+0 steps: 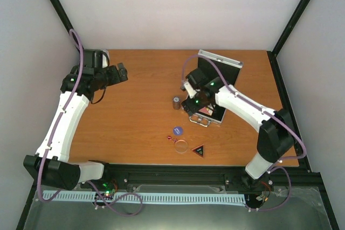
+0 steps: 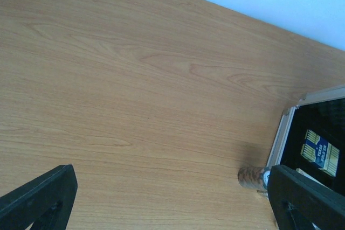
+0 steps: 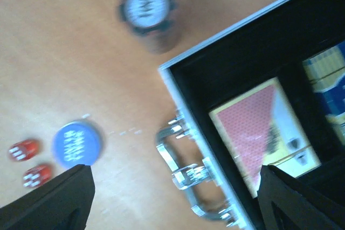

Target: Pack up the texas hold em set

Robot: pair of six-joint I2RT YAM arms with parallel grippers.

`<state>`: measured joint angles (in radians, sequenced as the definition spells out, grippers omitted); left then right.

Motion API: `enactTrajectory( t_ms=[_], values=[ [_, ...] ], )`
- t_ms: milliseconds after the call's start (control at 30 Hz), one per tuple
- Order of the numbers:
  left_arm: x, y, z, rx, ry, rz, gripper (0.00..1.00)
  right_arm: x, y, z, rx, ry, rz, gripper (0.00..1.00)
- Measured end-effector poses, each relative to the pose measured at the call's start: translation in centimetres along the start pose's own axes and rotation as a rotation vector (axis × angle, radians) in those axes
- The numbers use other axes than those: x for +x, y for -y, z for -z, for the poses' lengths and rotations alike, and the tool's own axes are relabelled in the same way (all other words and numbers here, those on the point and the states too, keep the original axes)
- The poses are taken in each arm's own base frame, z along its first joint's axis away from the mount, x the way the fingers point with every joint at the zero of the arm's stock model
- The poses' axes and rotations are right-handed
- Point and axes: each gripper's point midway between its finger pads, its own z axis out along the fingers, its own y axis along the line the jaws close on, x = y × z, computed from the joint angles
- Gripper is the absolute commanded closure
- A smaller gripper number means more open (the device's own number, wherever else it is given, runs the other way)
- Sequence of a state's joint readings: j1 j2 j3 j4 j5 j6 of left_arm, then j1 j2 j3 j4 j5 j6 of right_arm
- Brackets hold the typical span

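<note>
The silver case (image 1: 220,62) of the texas hold em set lies open right of centre, its rim (image 3: 242,25) and handle (image 3: 183,171) blurred in the right wrist view. In its black lining lie a red deck (image 3: 259,133) and a blue-gold deck (image 3: 329,79). My right gripper (image 3: 175,203) hangs open over the handle, holding nothing. A dark cylinder (image 1: 176,102) stands just left of the case. Nearer the front lie a blue chip (image 1: 178,130), red dice (image 1: 171,138), a clear disc (image 1: 182,146) and a black triangle (image 1: 199,150). Far left, my left gripper (image 1: 121,72) is open and empty.
In the left wrist view, bare wooden table stretches towards the cylinder (image 2: 252,177) and the case's corner (image 2: 280,138). White walls and black frame posts close in the table on three sides. A black rail runs along the near edge.
</note>
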<state>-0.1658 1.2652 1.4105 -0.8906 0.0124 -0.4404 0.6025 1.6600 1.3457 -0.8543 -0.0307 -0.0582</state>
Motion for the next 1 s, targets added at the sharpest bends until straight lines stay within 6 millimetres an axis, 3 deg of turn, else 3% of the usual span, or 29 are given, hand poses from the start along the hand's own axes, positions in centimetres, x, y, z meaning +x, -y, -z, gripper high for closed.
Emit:
enactTrajectory(
  t_ms=[200,367,567,1000],
  values=[
    [0.2,0.2,0.2,0.017,-0.006,0.000,0.00,2.1,-7.7,2.6,-0.031,-0.032,0.069,0.26],
    [0.9,0.1,-0.1,0.017,-0.024,0.000,0.00,4.8,-12.1,2.4,-0.065,-0.090,0.128,0.30],
    [1.5,-0.2,-0.4,0.009,-0.041,0.000,0.00,7.6,-14.2,0.5,-0.070,-0.187,0.175,0.37],
    [1.7,-0.3,-0.1,0.009,-0.041,0.000,0.00,9.6,-16.5,-4.0,-0.059,-0.283,0.190,0.47]
  ],
)
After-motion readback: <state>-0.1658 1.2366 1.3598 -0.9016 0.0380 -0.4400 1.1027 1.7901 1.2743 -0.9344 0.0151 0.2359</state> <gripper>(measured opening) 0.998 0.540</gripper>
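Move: The two red dice lie about 12 cm back and 9 cm left of the open, empty right hand, some 12 cm below. The blue small-blind button is roughly 9 cm back and 6 cm left of that hand, and the clear disc about 15 cm back and 5 cm left, both at dice height. The chip stack stands 3 cm ahead and 7 cm left. From the left hand the dice are about 15 cm back, 20 cm right and 28 cm down. Back towards its base and to the left sweeps the right hand, about 16 cm back and 8 cm left, leaving the case for the dice and clear disc. It rises a touch on the way, then slows and sinks steeply as its fingers tip to point nearly straight down; the wrist turns some 10 degrees counter-clockwise and the fingers close to roughly half open, touching nothing. ##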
